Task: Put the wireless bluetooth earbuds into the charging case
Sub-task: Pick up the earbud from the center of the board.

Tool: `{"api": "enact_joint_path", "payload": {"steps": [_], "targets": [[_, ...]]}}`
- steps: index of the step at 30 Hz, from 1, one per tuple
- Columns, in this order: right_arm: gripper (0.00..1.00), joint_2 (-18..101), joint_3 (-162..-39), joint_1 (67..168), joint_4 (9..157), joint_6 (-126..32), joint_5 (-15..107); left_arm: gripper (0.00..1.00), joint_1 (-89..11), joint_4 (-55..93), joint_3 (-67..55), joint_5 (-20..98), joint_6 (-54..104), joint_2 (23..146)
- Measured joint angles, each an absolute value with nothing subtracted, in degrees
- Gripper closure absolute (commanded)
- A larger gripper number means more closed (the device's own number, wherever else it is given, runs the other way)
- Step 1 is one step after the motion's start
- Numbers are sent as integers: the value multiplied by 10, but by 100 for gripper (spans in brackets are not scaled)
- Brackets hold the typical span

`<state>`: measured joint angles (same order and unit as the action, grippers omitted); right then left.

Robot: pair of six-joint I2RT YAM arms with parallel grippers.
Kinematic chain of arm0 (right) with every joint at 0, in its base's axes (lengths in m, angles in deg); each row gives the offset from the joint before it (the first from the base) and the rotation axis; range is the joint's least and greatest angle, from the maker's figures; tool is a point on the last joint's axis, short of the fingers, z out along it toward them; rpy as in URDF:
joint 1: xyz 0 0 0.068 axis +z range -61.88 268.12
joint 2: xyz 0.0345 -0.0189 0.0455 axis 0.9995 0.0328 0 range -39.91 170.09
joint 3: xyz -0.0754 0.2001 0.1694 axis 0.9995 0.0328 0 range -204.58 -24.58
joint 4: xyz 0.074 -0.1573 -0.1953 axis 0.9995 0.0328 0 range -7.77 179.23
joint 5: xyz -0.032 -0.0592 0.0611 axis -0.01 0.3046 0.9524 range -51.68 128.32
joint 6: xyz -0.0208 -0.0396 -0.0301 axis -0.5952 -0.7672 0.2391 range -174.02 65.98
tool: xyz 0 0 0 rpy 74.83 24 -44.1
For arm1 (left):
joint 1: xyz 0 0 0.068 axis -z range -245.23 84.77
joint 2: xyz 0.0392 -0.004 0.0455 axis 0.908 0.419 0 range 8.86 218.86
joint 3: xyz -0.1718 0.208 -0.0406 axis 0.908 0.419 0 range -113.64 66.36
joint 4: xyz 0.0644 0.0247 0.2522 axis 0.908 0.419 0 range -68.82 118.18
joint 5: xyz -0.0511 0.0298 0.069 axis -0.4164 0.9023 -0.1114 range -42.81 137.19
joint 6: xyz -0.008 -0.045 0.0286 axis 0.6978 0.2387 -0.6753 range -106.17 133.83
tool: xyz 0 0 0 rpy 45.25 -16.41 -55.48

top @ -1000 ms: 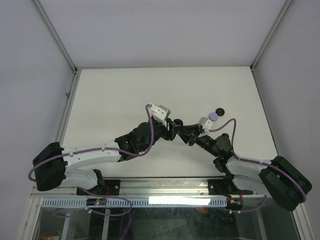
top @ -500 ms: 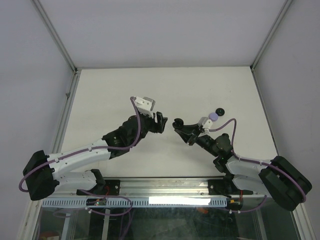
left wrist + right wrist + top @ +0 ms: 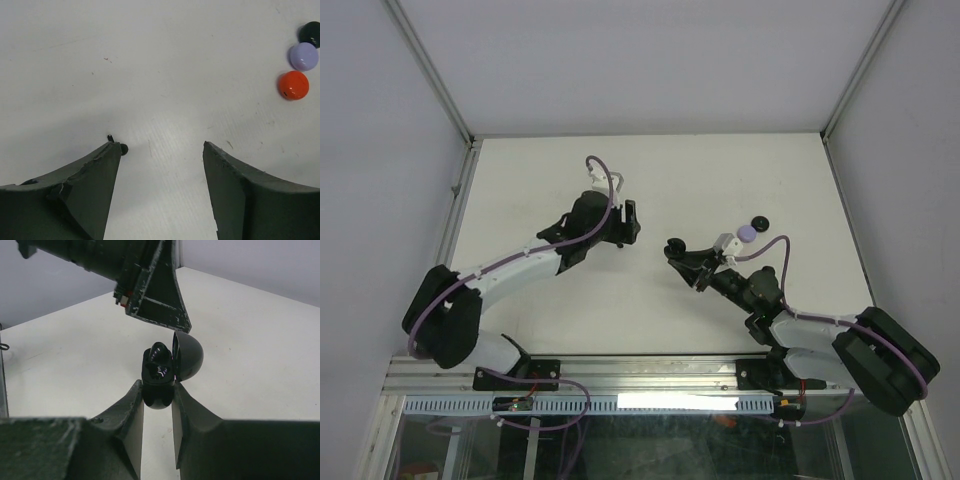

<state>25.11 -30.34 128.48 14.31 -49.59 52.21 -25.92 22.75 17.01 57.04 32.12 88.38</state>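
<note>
My right gripper (image 3: 157, 390) is shut on a black charging case (image 3: 159, 382) and holds it above the table with its domed lid (image 3: 189, 357) hinged open. Something glossy and black sits inside the case. In the top view this gripper (image 3: 675, 248) is at mid-table. My left gripper (image 3: 160, 145) is open over bare table with nothing between its fingers. A tiny black earbud (image 3: 123, 148) peeks out beside its left fingertip (image 3: 112, 150). From above, the left gripper (image 3: 626, 222) sits a short way left of the held case.
Three round cases lie together at the right: black (image 3: 311, 34), lavender (image 3: 304, 56) and red (image 3: 293, 85). The top view shows the lavender one (image 3: 747, 233) and the black one (image 3: 760, 222) just beyond my right wrist. The left gripper's finger (image 3: 155, 290) hangs to the left of the held case.
My left gripper has drawn back from the right gripper, moving left and away, and its jaws have widened. The right gripper has kept still with the case.
</note>
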Motion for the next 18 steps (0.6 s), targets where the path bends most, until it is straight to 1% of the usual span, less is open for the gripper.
{"api": "enact_joint_path", "payload": {"steps": [8,13,18], "targets": [[100,256,-303,1285,143,-496,520,31,-304,239,101,481,317,1034],[100,259,-303,1285,143,-495,520,31,-320,253,70,445,310,1098],[100,266,-303,1285,144,-494,519,31,-328,268,57,423,308,1132]]}}
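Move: The last black earbud lies on the board about 4 cm ahead of the left hand, 3 cm to its left and 13 cm below. The black charging case in the right gripper is some 8 cm back from the left hand, 11 cm to its right and 4 cm higher. On the table, the red case is about 28 cm right and 4 ahead, the purple one 32 right and 7 ahead. From the right hand the earbud is roughly 11 cm ahead, 15 cm left and 16 cm down. Down, quickly, goes the left hand: about 11 cm towards the black earbud, easing some 3 cm forward early on while the wrist tips the fingers about 20 degrees steeper. The fingers stay open and arrive low over the board, with the earbud near the left finger rather than midway between them. The right hand keeps hold of the black case, almost still. ##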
